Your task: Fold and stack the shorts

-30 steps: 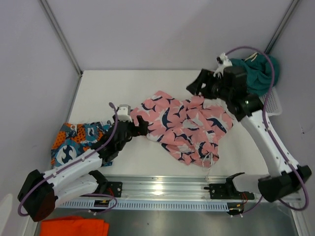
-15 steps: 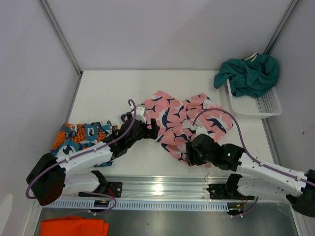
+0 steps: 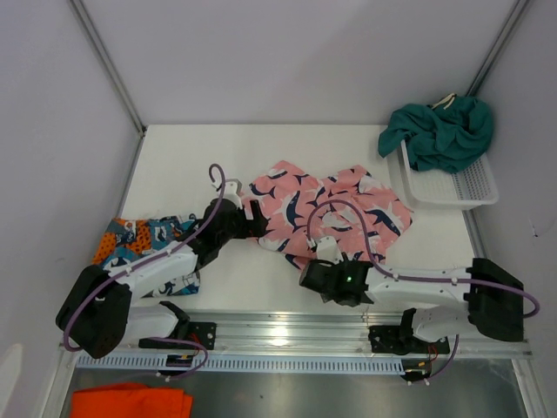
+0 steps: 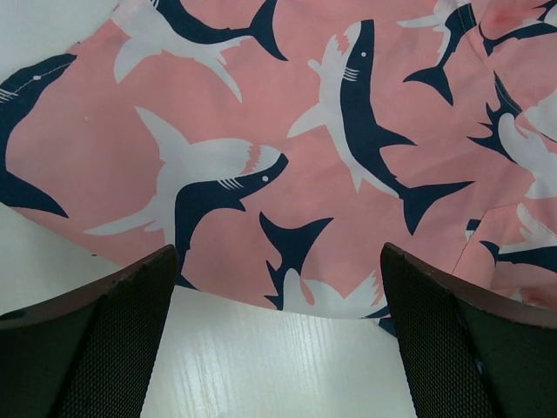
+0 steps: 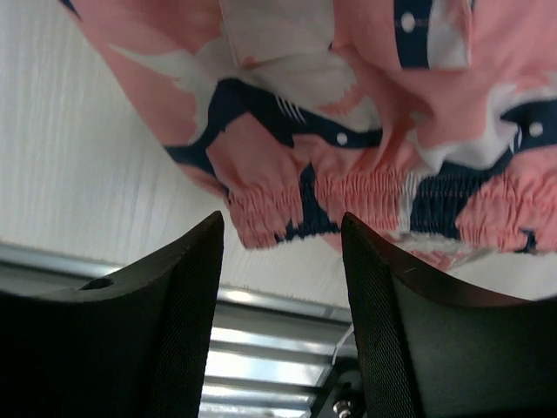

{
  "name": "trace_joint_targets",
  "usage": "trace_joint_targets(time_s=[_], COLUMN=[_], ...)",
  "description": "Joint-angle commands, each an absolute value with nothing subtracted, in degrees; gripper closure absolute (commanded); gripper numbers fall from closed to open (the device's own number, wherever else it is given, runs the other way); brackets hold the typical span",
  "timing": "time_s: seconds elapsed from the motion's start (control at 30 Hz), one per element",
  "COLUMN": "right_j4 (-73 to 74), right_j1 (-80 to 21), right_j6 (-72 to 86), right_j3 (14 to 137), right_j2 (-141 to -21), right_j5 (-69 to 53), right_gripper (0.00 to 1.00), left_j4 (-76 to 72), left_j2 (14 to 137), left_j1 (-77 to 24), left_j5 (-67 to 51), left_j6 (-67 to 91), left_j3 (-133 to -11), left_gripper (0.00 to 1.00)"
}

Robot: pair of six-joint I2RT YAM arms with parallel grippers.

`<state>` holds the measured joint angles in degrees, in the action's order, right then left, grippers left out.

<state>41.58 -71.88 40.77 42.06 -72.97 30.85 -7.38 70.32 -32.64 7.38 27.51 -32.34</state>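
The pink shark shorts point(image 3: 335, 213) lie spread out in the middle of the table. My left gripper point(image 3: 256, 225) sits at their left hem and stands open. In the left wrist view, bare table lies between its fingers point(image 4: 104, 340) and the hem of the pink shorts point(image 4: 287, 174) runs just ahead. My right gripper point(image 3: 315, 272) is at the near corner of the shorts, open. The elastic waistband point(image 5: 287, 213) sits right at its fingertips, not pinched. The blue and orange print shorts point(image 3: 139, 242) lie at the left under my left arm. The teal shorts point(image 3: 444, 131) are heaped on the basket.
The white mesh basket point(image 3: 457, 190) stands at the back right. A metal rail point(image 3: 287, 331) runs along the near table edge, close under my right gripper point(image 5: 283, 228). A plain orange cloth point(image 3: 130, 402) lies below the rail at the bottom left.
My right arm swung from high over the back edge of the pink shorts down to their near corner, its jaws narrowing. My left gripper shifted slightly along the shorts' left hem.
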Motion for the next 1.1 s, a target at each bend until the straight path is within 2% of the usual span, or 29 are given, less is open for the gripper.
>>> trace_joint_targets(time_s=[0.0,0.07,0.17,0.23,0.3,0.43,0.7,0.83,1.07], right_j4=[38.41,36.23,35.60,35.07,35.51,38.23,41.84,40.61,40.70], right_j1=[-70.93,-70.23,-70.05,-70.40,-72.32,-78.30,-84.54,-90.34,-90.62], right_j6=[38.07,36.92,36.30,35.78,36.03,40.06,46.84,46.15,48.43], right_j3=[46.05,46.40,46.67,46.06,44.92,42.81,39.90,39.73,40.78], right_j2=[-78.47,-81.82,-84.11,-84.02,-82.45,-72.73,-55.66,-53.44,-55.82], right_j5=[36.39,35.60,34.72,33.76,34.10,35.25,29.53,27.95,31.55], right_gripper=[0.41,0.43,0.59,0.77,1.00,1.00,1.00,1.00,1.00], left_j4=[-6.77,-6.51,-6.07,-5.80,-5.28,-3.87,-2.20,-2.02,-0.70], left_j2=[70.58,70.66,70.75,71.27,71.80,73.73,75.67,75.59,73.83], left_j1=[-31.47,-31.03,-30.67,-30.41,-30.24,-29.80,-28.04,-27.69,-27.69], left_j5=[6.24,6.07,6.15,5.98,5.89,5.98,4.92,4.92,7.46], left_j6=[29.18,29.36,29.36,29.53,29.71,30.06,31.02,30.85,30.41], left_j3=[-34.54,-34.54,-34.72,-34.80,-35.33,-36.30,-37.26,-37.44,-37.44], left_gripper=[0.01,0.01,0.01,0.01,0.01,0.01,0.01,0.01,0.01])
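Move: The pink shorts' left waistband corner lies nearly under the right hand, about 2 cm ahead, 1 cm left and 3 cm down. From that hand, the shorts' middle is some 17 cm straight ahead, 4 cm below, and the table's front edge about 6 cm back, directly behind. The left hand hovers with the shorts' near left corner about 4 cm left, 2 cm back and 8 cm below; the waistband corner is 19 cm right, 15 cm back, 7 cm down. Down and a touch forward, the right hand dips onto the left waistband corner of the pink shorts, shuts its fingers and pinches it, then draws it back about 10 cm towards the table's front edge while lifting some 8 cm and drifting left, its left side rolling up and the hand turning roughly 15 degrees counter-clockwise. The open left hand eases down and left, tipping slightly down, over the shorts' left leg. ##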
